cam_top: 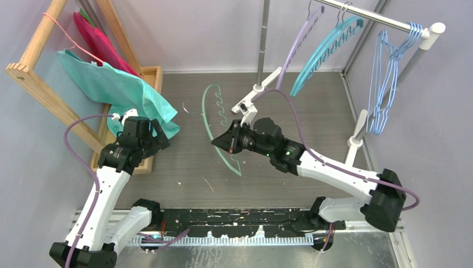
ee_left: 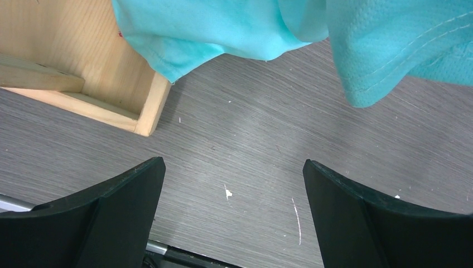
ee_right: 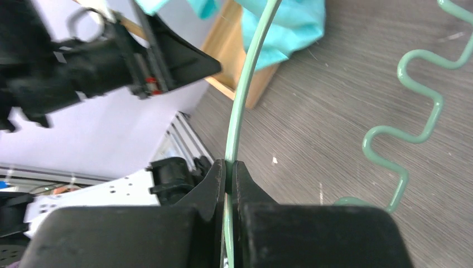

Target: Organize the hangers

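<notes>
A green arched hanger (cam_top: 207,114) with a zigzag lower bar is held up above the grey table, left of centre. My right gripper (cam_top: 218,142) is shut on its thin arch. In the right wrist view the arch of the green hanger (ee_right: 245,84) runs up from between the closed jaws of the gripper (ee_right: 230,167), with the zigzag bar (ee_right: 413,84) to the right. A lilac hanger (cam_top: 301,44), a teal hanger (cam_top: 329,47) and several light-blue wire hangers (cam_top: 387,78) hang on the rail. My left gripper (cam_top: 162,137) is open over bare table; nothing lies between its fingers (ee_left: 128,190).
The silver rail (cam_top: 379,19) stands at the back right on white-jointed posts (cam_top: 357,131). At the left is a wooden frame (cam_top: 39,84) with a teal cloth (cam_top: 111,84), a red cloth (cam_top: 97,39) and a pink wire hanger (cam_top: 70,39). A wooden tray corner (ee_left: 148,111) lies below the teal cloth (ee_left: 251,28).
</notes>
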Available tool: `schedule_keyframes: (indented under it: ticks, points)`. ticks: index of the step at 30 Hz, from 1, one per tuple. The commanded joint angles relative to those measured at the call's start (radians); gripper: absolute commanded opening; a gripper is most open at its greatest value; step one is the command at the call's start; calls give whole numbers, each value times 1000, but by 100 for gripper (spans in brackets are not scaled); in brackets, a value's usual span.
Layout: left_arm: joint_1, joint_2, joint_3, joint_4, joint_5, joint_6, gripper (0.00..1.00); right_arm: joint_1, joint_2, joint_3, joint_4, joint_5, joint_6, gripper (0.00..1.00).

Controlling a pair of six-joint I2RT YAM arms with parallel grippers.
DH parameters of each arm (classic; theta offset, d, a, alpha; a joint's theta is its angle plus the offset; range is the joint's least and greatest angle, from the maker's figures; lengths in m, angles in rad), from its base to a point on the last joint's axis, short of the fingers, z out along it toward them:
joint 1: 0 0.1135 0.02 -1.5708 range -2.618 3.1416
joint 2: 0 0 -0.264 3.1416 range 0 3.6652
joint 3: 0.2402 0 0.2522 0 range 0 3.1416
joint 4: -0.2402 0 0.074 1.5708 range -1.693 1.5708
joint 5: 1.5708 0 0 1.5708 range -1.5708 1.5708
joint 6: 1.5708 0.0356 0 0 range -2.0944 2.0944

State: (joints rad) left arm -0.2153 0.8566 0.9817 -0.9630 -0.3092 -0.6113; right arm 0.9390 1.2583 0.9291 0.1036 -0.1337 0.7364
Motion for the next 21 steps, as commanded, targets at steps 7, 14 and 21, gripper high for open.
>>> schedule_keyframes:
  ticks: [7,14,21]
  points:
    - [6,-19,5,-8,37,22,98,67,-304,81,53,278,37,1]
    - [5,-2,-13,11,50,36,98,88,-359,116,80,429,-6,1]
    - [5,7,-17,5,51,60,98,89,-320,117,190,560,-39,1]
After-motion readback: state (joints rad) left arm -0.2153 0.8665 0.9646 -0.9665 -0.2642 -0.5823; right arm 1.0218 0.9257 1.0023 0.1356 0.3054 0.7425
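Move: Held in the shut right hand, the green hanger is bound for the free stretch of rail left of the lilac hanger, about 21 cm ahead of that hand, 18 cm to its right and some 24 cm above. The lilac hanger hangs roughly 19 cm ahead and 22 cm right, the teal hangers 15 cm ahead and 29 cm right, both about 14 cm higher. From the left hand the free stretch lies some 19 cm ahead, 39 cm right and 30 cm up. Lifting the green hanger towards rail height, the right hand climbs about 17 cm, levelling off near the end, and swings right some 8 cm towards the rack. It eases back a couple of centimetres, then comes forward again. The fingers keep their pinch on the hanger's smooth bar as the wrist tips them upward and turns clockwise, each by roughly 20 degrees. ##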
